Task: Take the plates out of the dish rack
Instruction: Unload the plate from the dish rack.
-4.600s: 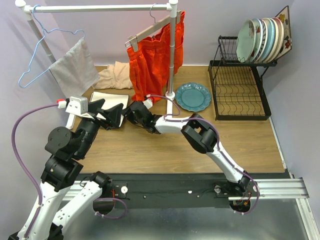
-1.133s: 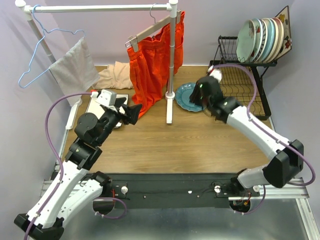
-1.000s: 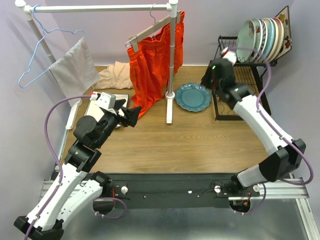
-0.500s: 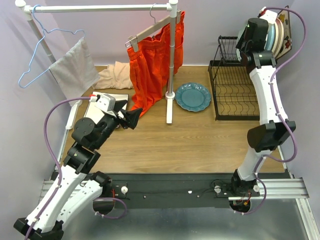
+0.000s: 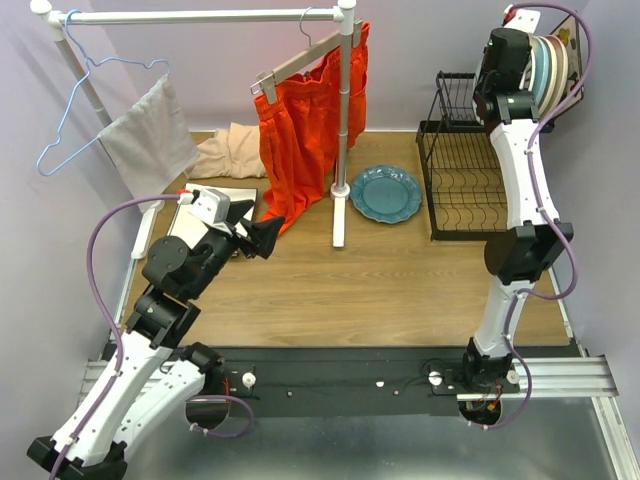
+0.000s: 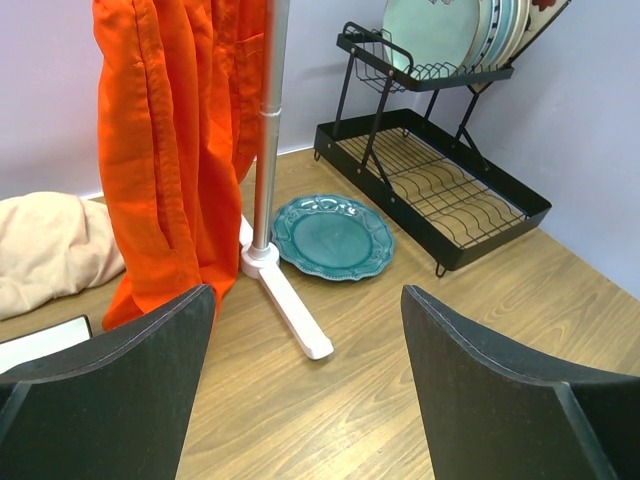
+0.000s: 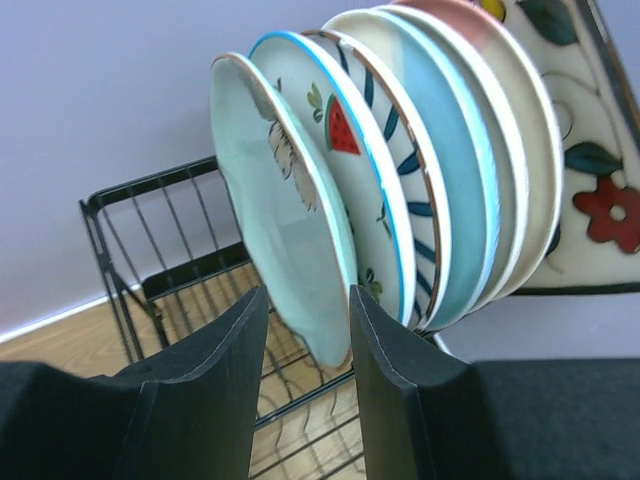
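Several plates (image 5: 548, 66) stand on edge in the upper shelf of the black dish rack (image 5: 478, 190) at the back right. My right gripper (image 5: 497, 62) is up at their left end. In the right wrist view it (image 7: 305, 295) is open, its fingers either side of the lower rim of the front pale mint plate (image 7: 280, 220); the right finger touches the rim and a gap shows on the left. Behind it stand a watermelon plate (image 7: 345, 150), a blue-striped one and others. A teal plate (image 5: 386, 193) lies flat on the table. My left gripper (image 6: 307, 292) hangs open and empty over the wood.
A white clothes rail (image 5: 342, 120) with an orange garment (image 5: 305, 120) stands mid-table, its foot beside the teal plate. A blue hanger with grey cloth (image 5: 145, 135), a beige cloth (image 5: 230, 150) and a flat white thing (image 5: 215, 195) lie at the left. The rack's lower grid is bare.
My right arm has swung from low over the middle of the table up to the rack's upper shelf, and its fingers now straddle the front plate. The left arm has barely moved.
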Motion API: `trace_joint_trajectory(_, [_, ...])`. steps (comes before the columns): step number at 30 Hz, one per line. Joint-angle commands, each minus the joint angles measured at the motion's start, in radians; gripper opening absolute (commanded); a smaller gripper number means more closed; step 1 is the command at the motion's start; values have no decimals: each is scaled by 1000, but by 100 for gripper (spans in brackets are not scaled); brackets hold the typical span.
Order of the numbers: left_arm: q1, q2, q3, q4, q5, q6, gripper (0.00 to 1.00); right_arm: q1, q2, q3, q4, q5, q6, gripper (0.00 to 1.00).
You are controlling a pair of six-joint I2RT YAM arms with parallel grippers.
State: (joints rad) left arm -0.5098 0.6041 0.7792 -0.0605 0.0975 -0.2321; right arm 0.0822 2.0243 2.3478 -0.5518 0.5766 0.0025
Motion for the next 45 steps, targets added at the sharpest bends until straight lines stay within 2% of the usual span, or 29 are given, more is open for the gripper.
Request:
trace_joint_trajectory(1, [5, 0, 0, 11, -13, 11, 84, -12, 37, 41, 78, 39, -117, 46])
trace_joint_trajectory(22, [5, 2, 3, 13, -7, 13, 84, -21, 160, 58, 188, 138, -265, 45])
trace_joint_trajectory(32, [5, -4, 0, 14, 1, 11, 84, -19, 157, 13, 220, 106, -262, 41])
trace_joint_trajectory(35, [5, -12, -1, 18, -19, 11, 84, -19, 163, 22, 230, 91, -280, 37])
trace_joint_trajectory(40, [5, -4, 2, 10, -24, 13, 84, -19, 157, 24, 253, 91, -312, 22])
trace_joint_trajectory(45, [5, -13, 0, 10, -30, 11, 84, -21, 142, 27, 296, 63, -338, 12])
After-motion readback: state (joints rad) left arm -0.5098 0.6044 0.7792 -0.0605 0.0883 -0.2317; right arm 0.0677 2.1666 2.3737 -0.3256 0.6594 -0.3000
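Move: The leftmost upright plate in the rack, the pale green one, has its middle about 13 cm ahead of my right hand, 3 cm to the right and a couple of centimetres up. Close on its right stands the watermelon plate, some 3 cm over; the square flower plate stands about 14 cm to its right. From my left hand the pale green plate is about 45 cm ahead, 52 cm right and 6 cm higher. I bring my right hand forward about 4 cm, easing right some 3 cm and down 2, to the near rim of the pale green plate, rolling about 15 degrees so the hand's left side dips. With the fingers now one either side of the rim, I close them from half open to nearly shut on it, beside the watermelon plate. ##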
